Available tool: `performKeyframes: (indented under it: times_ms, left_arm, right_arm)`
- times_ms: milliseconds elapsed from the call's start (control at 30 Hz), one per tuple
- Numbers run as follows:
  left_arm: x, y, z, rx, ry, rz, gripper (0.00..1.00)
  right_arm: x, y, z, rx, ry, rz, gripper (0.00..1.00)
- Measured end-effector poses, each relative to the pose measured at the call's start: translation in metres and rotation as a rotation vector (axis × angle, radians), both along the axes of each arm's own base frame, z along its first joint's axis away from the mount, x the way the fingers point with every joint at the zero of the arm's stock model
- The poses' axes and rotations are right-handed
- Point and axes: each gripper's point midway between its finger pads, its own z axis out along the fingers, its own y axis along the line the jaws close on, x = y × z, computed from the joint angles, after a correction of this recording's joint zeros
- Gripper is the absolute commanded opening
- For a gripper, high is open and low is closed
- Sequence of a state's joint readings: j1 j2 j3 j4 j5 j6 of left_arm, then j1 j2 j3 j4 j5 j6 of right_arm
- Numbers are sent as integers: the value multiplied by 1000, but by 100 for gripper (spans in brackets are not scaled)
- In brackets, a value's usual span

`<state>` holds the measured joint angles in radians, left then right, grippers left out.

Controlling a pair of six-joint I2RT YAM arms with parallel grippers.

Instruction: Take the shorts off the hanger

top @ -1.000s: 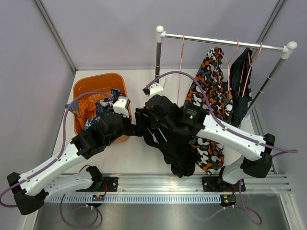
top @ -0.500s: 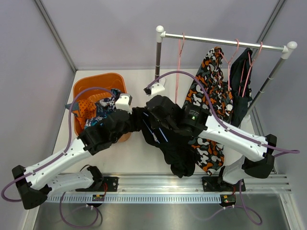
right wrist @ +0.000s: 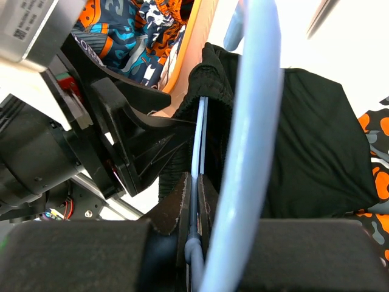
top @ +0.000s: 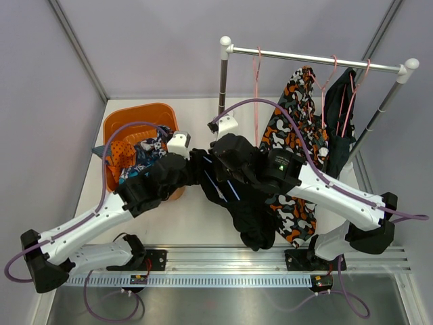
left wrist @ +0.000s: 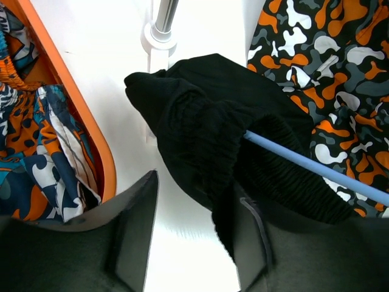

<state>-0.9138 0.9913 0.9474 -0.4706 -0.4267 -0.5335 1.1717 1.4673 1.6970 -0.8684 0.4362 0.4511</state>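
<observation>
The plain black shorts (top: 252,211) hang on a light blue hanger (left wrist: 316,171) above the table's middle. My right gripper (right wrist: 196,188) is shut on the hanger's thin wire (right wrist: 199,131). My left gripper (left wrist: 194,237) is open, and the shorts' ribbed waistband (left wrist: 206,134) touches its right finger (left wrist: 252,243). In the top view the left gripper (top: 195,170) meets the shorts from the left. The camouflage shorts (top: 298,135) and the dark navy shorts (top: 338,108) hang on the rail. The teal-blue/orange patterned shorts (top: 139,154) lie in the basket.
An orange basket (top: 135,112) stands at the left, its rim (left wrist: 91,146) close to my left gripper. The clothes rack's rail (top: 311,59) runs across the back, its post (left wrist: 165,15) just beyond the black shorts. An empty pink hanger (top: 257,68) hangs on the rail.
My left arm has moved right from the basket up to the black shorts. My right arm has shifted slightly right with the hanger.
</observation>
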Motion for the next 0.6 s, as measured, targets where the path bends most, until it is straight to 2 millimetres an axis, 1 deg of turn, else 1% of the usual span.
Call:
performKeyframes:
  times_ms: [67,100,200,233,400,533,600]
  left_arm:
    - [1,-2,-1,0,3,-3,30]
    - [1,-3,-2,3,4,-5,19]
    - [3,-6,-3,6,9,-11,2]
    - [3,-8,-3,8,10,-13,0]
    - [6,-10,-1,17,7,-12,0]
    - [13,-4,13,35,-15,28,0]
    - [24,4,25,37,-22,70,0]
  right_arm:
    - [0,0,0,0,0,0,0]
    - [0,0,0,0,0,1,0]
    - [-1,0,0,0,-1,2,0]
    - [-1,0,0,-1,-4,0,0]
    - [-3,-2,3,2,-13,-2,0]
    - [-11,-6,10,19,-23,9,0]
    - [-16,-9,15,34,-29,18,0]
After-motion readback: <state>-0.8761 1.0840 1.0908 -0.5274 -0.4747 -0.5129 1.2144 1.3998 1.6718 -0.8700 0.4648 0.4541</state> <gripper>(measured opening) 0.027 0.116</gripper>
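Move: The black shorts' waistband edge lies right at the left hand's open fingertips, about 1 cm to their right and 1 cm below. Counted from the left hand, the orange basket is some 20 cm to the left, 7 ahead and 18 below; the rack's foot is about 10 cm ahead, 6 to the right and 22 below. From the right hand, which already holds the blue hanger, the waistband edge is roughly 5 cm left, 3 ahead and 6 below. Easing about 1 cm to the right, the left hand shuts its half-open fingers and pinches the waistband edge of the black shorts, then lifts quickly up and forward some 4 cm with it. The right hand keeps its grip on the blue hanger and, late on, draws it back and up about 2 cm and slightly right, away from the left hand. ##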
